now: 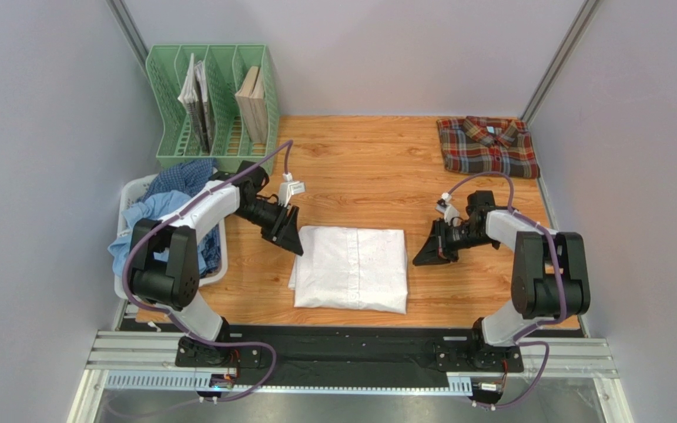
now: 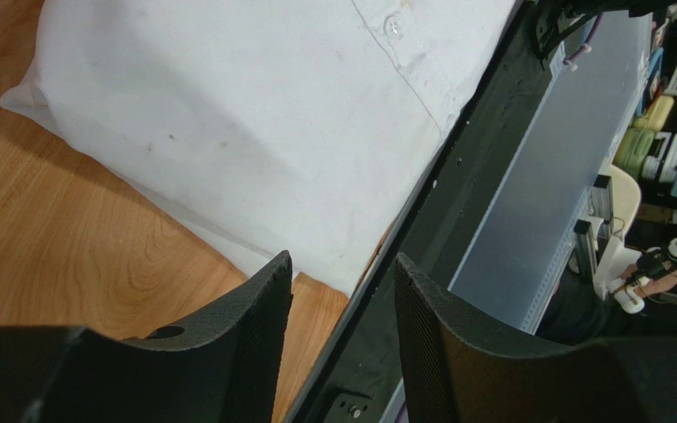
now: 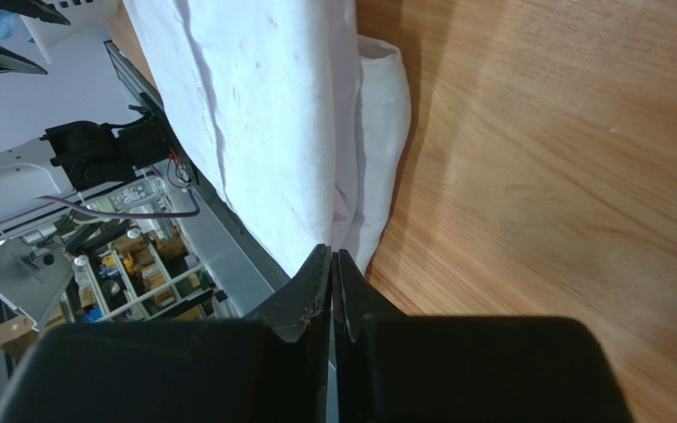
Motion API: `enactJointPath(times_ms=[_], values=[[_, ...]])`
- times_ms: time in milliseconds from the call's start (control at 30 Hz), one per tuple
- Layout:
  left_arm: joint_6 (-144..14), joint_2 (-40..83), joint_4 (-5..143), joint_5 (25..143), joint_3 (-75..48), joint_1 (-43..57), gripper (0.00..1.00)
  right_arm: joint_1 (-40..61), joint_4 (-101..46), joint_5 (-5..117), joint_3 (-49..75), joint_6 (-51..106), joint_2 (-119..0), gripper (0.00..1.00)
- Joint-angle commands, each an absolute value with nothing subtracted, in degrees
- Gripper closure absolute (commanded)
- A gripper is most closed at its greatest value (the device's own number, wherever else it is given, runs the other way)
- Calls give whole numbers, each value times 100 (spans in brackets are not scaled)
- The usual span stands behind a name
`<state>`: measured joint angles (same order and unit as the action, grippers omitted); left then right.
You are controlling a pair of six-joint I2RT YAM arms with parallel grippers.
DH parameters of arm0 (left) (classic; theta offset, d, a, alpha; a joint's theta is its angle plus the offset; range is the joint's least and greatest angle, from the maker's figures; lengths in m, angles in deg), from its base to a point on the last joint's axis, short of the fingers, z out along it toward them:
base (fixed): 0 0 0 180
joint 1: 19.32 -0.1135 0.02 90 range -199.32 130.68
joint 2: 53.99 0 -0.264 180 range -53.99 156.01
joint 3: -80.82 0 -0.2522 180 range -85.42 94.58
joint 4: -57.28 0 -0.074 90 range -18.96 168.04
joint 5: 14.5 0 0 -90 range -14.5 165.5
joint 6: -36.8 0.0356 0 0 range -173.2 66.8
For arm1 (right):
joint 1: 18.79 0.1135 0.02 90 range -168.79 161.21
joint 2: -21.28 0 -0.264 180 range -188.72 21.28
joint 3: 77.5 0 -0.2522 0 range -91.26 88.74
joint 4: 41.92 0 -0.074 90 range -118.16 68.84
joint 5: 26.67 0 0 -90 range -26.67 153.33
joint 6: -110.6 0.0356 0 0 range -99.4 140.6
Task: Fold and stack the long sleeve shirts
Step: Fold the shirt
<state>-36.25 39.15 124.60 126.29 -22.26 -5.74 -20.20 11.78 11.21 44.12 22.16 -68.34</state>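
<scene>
A plain white shirt (image 1: 352,267) lies folded into a rectangle on the wooden table, near the front edge; it also shows in the left wrist view (image 2: 254,123) and the right wrist view (image 3: 263,115). A plaid shirt (image 1: 487,145) lies folded at the back right corner. Blue shirts (image 1: 174,198) are heaped in the white basket at the left. My left gripper (image 1: 292,242) hovers at the white shirt's upper left corner, open and empty (image 2: 342,269). My right gripper (image 1: 424,257) sits just right of the white shirt, shut with nothing between its fingers (image 3: 333,264).
A white basket (image 1: 134,189) stands at the table's left edge. Behind it is a green file rack (image 1: 214,84) holding books. Bare wood (image 1: 368,167) lies between the white shirt and the back wall. The black front rail (image 1: 351,339) runs below the shirt.
</scene>
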Motion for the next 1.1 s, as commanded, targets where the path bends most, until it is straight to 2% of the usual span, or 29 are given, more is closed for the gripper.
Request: enactJointPath(times_ms=[0,167,267,300,600,767,900,1067], values=[[-3518,3917,12570,12859,-2135,-561,48,-1950,963,858,4365,2333,-7354,95],[-3553,3935,12536,12833,-2135,-561,47,-1423,1086,822,4268,2245,-7619,95],[-3553,3979,12527,12841,-2135,-561,47,-1369,1095,813,4251,2245,-7680,87],[-3553,4022,12518,12859,-2135,-561,47,-1361,1086,822,4251,2245,-7698,80],[-3553,4295,12465,12956,-2108,-561,46,-1255,1007,647,4259,2368,-7724,68],[-3536,4427,12483,12973,-2082,-561,46,-1238,858,514,4277,2394,-7978,64],[-3501,4462,12526,12982,-2064,-561,46,-1229,1024,453,4137,2218,-8462,64],[-3492,4541,12500,12991,-2064,-561,46,-1194,1007,313,4145,2210,-8402,64]])
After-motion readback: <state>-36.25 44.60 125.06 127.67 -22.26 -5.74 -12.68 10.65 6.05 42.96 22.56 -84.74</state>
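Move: From the right gripper, the middle stretch of the white shirt's right edge lies about 3 cm back, 3 cm left and 5 cm down. The shirt's far right corner is some 7 cm ahead and 3 cm left of this gripper; its near right corner, about 12 cm back and 2 cm left. From the left gripper, the right edge's middle stretch is roughly 24 cm right, 6 cm back and 9 cm down; the shirt's left edge, 4 cm back, 1 cm left, 9 cm down. Bring the right gripper down, left and a little back, about 6 cm in all, onto the white shirt's right edge: sink and slide in first, nearly pause while the shut fingers part to about a third, then sink again so they straddle the edge's layers, rolling the wrist some 15 degrees with its forward side tipping down. Ease the left gripper, still half open, down 2 cm over the left edge. ##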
